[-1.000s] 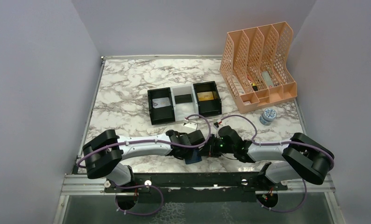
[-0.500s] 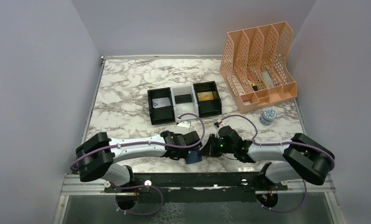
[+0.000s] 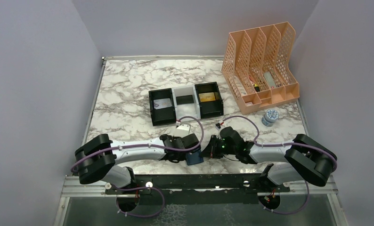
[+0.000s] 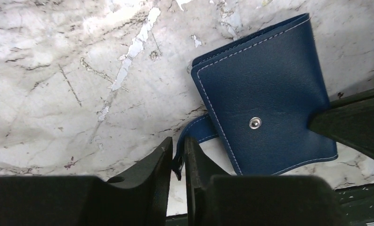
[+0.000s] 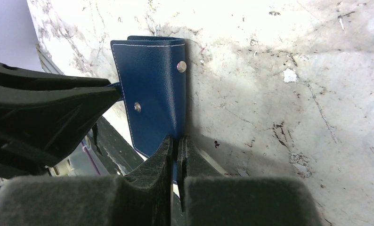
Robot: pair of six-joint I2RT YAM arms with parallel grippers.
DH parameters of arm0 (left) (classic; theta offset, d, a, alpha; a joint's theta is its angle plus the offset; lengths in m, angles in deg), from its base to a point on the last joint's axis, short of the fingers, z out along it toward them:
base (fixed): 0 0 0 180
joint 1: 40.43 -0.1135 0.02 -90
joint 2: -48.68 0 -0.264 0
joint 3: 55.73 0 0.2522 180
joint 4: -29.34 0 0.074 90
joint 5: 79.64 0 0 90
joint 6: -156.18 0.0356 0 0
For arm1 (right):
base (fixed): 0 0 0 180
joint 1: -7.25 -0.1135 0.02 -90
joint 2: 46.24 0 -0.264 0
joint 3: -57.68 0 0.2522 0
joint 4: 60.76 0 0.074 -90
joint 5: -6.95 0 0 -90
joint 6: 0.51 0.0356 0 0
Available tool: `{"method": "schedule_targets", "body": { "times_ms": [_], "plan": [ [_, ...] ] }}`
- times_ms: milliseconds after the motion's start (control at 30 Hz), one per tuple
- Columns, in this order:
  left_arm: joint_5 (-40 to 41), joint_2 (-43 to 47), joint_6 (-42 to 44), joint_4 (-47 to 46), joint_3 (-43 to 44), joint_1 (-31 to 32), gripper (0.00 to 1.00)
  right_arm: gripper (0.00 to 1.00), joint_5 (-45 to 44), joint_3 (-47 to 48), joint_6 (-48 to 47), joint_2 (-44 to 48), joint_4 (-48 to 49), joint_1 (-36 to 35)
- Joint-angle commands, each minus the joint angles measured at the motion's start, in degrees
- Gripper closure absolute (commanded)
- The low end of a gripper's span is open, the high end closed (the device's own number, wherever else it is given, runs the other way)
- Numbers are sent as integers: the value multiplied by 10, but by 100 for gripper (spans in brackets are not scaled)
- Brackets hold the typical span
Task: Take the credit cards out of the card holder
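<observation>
The card holder (image 3: pixel 193 157), a folded navy wallet, lies near the table's front edge between my two grippers. Its snap stud faces up in the left wrist view. My left gripper (image 4: pixel 178 157) is shut on its little side tab (image 4: pixel 194 134). From the opposite side my right gripper (image 5: pixel 178 146) is shut on the edge of the card holder (image 5: pixel 152 99). The credit cards lie in the tray: a silver-grey one (image 3: pixel 162 104) on the left, a dark one (image 3: pixel 185 99) in the middle and a gold one (image 3: pixel 207 97) on the right.
The black-and-white three-compartment tray (image 3: pixel 151 109) stands mid-table behind the grippers. A tall peach file rack (image 3: pixel 260 70) is at the back right, with a small round blue-white tin (image 3: pixel 270 117) in front of it. The black rail (image 3: pixel 199 181) runs just below the wallet.
My left gripper has drawn slightly left and its jaws have narrowed onto the tab. The right gripper and the wallet stay where they were.
</observation>
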Motion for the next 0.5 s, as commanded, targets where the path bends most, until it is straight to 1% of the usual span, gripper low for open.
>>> {"method": "schedule_targets", "body": {
  "times_ms": [0,100,167,200,333,467],
  "plan": [
    [-47,30,8,-74,-33,-11,86,99,-24,6,-14,-5,-29,1],
    [-62,44,15,-90,-37,-19,99,99,-18,9,-18,0,-27,2],
    [-65,58,17,-98,-39,-21,100,98,-12,12,-24,9,-27,2],
    [-66,66,18,-104,-41,-22,100,96,-11,14,-30,12,-28,1],
    [-66,104,21,-119,-46,-27,100,84,-23,37,-53,37,-69,2],
    [-65,136,24,-123,-47,-30,100,67,-62,60,-80,73,-131,1]
  ]
}}
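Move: The holder's strap lies right between the left gripper's half-open fingertips. The card holder's middle is some 5 cm to their right, 2 cm ahead and about 1 cm lower; the black-and-white tray lies about 24 cm ahead and 1 cm to the right, roughly level with the hand. The right gripper already pinches the holder's right edge, with the strap some 8 cm to its left and level with it fore and aft, and the holder's middle 3 cm left and 2 cm ahead. Close the left gripper on the card holder's strap after a slight dip, then draw the strap up about 4 cm from there and 2.5 cm to the right, over towards the holder, tilting the wrist some 15 degrees so the fingertips swing right. Keep the right gripper at the holder's right edge, then part its fingers to loosen the pinch while easing up about 1 cm. ##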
